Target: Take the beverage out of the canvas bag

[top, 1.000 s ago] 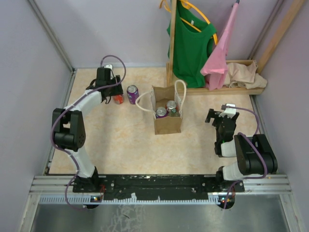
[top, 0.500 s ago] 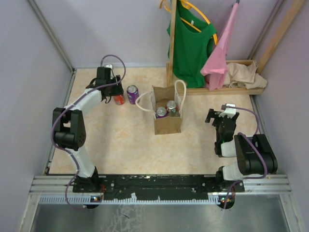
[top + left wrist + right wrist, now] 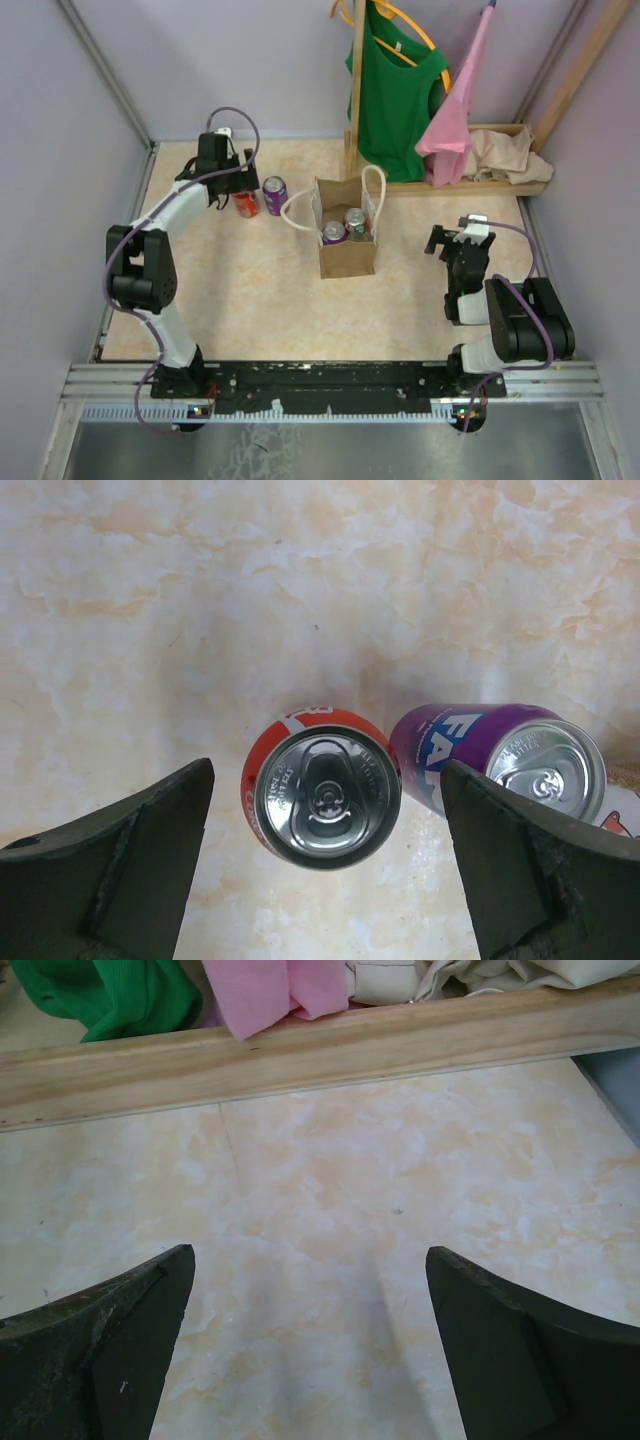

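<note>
The tan canvas bag (image 3: 347,255) stands upright mid-table with white looped handles. Two beverage cans (image 3: 334,232) (image 3: 355,218) show through its open top. At the far left a red can (image 3: 245,204) stands upright on the table, with a purple can (image 3: 274,194) just right of it. My left gripper (image 3: 229,190) hangs above the red can (image 3: 322,795). Its jaws are open, and both fingers are clear of the can's sides. The purple can (image 3: 500,755) stands close to the right finger (image 3: 520,860). My right gripper (image 3: 452,242) is open over bare table (image 3: 308,1255), to the right of the bag.
A wooden rack (image 3: 355,90) at the back holds a green shirt (image 3: 395,90) and a pink cloth (image 3: 455,120). A beige cloth heap (image 3: 510,155) lies on the rack's base rail (image 3: 300,1055). Purple walls enclose the table on three sides.
My left jaws have opened and let go of the red can, which now stands free on the table. The left wrist has shifted slightly away. The right arm has not moved.
</note>
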Tool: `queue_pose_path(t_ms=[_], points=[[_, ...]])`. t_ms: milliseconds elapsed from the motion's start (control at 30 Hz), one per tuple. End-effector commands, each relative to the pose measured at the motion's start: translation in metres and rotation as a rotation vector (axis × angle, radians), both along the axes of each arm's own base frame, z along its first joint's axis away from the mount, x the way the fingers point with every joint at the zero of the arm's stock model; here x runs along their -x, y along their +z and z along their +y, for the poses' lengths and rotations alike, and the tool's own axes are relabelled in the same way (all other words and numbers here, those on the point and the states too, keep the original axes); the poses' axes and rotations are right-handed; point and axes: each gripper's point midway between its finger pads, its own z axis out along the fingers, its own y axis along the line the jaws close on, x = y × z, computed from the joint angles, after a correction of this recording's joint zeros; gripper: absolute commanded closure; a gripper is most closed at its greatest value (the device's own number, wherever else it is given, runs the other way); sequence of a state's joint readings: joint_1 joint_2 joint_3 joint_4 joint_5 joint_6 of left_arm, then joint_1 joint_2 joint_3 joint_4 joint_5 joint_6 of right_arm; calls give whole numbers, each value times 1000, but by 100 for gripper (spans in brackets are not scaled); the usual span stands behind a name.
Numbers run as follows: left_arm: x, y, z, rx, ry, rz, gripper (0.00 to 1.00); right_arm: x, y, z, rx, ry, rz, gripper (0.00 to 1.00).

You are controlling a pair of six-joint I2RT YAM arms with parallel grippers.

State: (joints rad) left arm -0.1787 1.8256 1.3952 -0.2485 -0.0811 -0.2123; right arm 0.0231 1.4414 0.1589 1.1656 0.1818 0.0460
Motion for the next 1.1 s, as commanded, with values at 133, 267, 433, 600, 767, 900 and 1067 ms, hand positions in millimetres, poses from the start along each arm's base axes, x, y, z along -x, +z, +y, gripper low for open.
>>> queue_pose_path(t_ms=[133,267,433,600,767,900,1067], points=[[7,106,-7,-80,-95,-224,1,-9,20,-1,-2,-6,-72,1],[18,167,-57,-158,-338,-412,1,-9,20,-1,-3,-7,-71,1],[34,223,-120,-2,-633,-507,3,-9,20,-1,-2,-5,-70,1],[40,197,-175,-45,-822,-405,3,-9,20,-1,-2,-5,-71,1],[43,166,-215,-17,-938,-351,3,-9,20,-1,-2,-5,-71,1],[42,152,-234,24,-1007,-340,1,-9,20,-1,-3,-4,-71,1],[48,120,-256,87,-1098,-257,1,-9,20,-1,-2,-5,-71,1]])
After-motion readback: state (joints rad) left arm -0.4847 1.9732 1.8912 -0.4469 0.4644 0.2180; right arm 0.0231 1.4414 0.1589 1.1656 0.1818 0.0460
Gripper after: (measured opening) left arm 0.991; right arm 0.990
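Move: From the left hand, the red can still in the bag is some 30 cm right, 8 cm back and 5 cm lower. In the bag, the purple can is about 25 cm right and 12 cm back, the green bottle 32 cm right and 13 cm back. The released red can stands directly below the hand; the outside purple can is 8 cm right and 2 cm ahead. From the right hand, the bagged red can is some 32 cm left and 3 cm ahead, about level. With its fingers already open, the left hand lifts clear of the released red can, climbing about 25 cm and swinging right, high across the purple can outside, towards the bag. It then comes down roughly 14 cm, still going right, to hover by the bag's far left corner, having turned nearly 60 degrees clockwise; the fingers stay wide open and touch nothing. ##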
